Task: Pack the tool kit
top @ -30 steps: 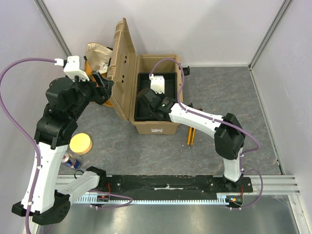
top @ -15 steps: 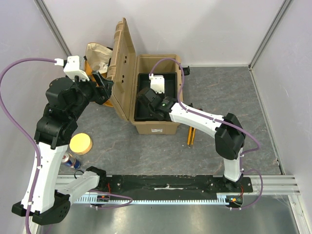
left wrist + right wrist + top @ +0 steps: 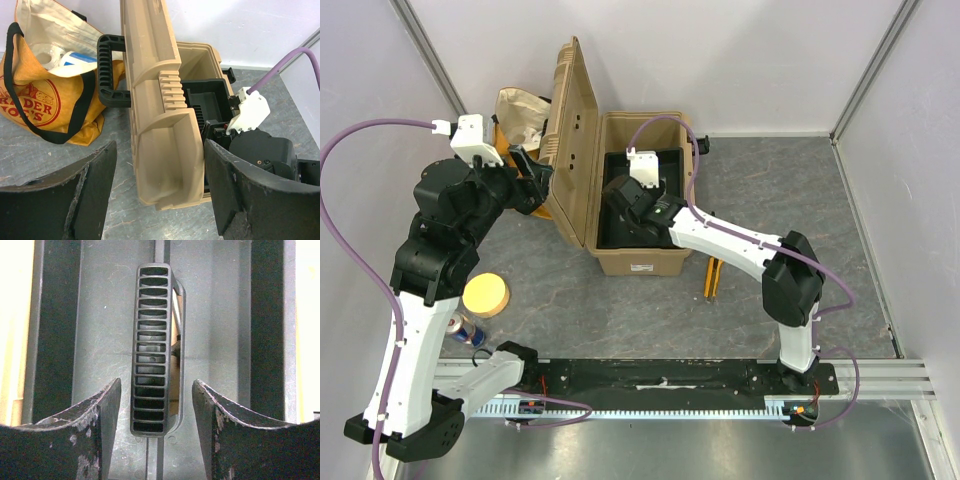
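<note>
The tool kit's tan toolbox [image 3: 638, 262] stands open, its ribbed lid [image 3: 575, 140] upright on the left. A black inner tray [image 3: 668, 168] sits inside it. My right gripper [image 3: 623, 200] hangs inside the box, open. In the right wrist view its fingers [image 3: 107, 410] stand either side of the tray's slotted handle [image 3: 152, 350], which lies flat, without touching it. My left gripper [image 3: 535, 180] hovers open just left of the lid. Between its two fingers the left wrist view shows the lid [image 3: 155, 100], apart from them, and the black carry handle [image 3: 107, 70].
An orange-yellow cloth bag [image 3: 515, 115] stands behind the lid, by the left wall. Yellow-and-black tools [image 3: 712, 277] lie on the table right of the box. A yellow disc [image 3: 486, 295] and a can [image 3: 467, 328] rest near the left arm.
The right gripper's jaws have spread apart and the gripper has shifted slightly toward the back of the box. The left arm has not moved.
</note>
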Robot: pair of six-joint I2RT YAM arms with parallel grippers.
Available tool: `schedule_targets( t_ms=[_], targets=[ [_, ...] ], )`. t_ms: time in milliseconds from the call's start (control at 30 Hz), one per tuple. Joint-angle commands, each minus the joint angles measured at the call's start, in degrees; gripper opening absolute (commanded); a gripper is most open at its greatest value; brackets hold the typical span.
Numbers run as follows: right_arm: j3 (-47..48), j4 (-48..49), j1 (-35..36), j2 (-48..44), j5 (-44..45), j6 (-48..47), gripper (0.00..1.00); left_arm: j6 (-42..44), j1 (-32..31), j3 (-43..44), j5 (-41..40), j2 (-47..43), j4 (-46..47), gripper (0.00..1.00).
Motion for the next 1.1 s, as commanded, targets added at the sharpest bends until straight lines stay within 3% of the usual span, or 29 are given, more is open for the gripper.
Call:
schedule_targets(
  t_ms=[0,400,533,1067],
  targets=[
    [3.1,2.2,-1.4,0.6,-1.6,-1.0,0.63,-1.2,0.2,-0.1,0.6,-0.3,2.1,0.76],
    [6.1,2.8,-4.1,4.8,-8.2,-2.9,0.37,-1.2,0.1,0.0,0.8,-0.5,2.1,0.76],
    [6.9,2.8,-4.1,3.8,-8.3,-3.6,0.0,-1.2,0.1,0.4,1.3,-0.6,2.1,0.76],
    [13.1,1.4,-4.1,-2.1,-9.4,-4.2,0.0,-1.7,0.2,1.3,2.2,-0.7,2.5,0.76]
  ],
)
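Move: The right hand, its fingers apart, has the black tray's handle about 4 cm ahead and 3 cm below, with hardly any sideways offset. The open toolbox lid stands roughly 13 cm to the left and 5 cm ahead; the orange cutter lies on the table some 15 cm right, 12 cm back and 17 cm down. From the left hand, the handle is around 14 cm ahead, 17 cm right and 27 cm below. The right hand slides about 3 cm forward and down, pinches the tray's handle, then lifts it roughly 3 cm. ##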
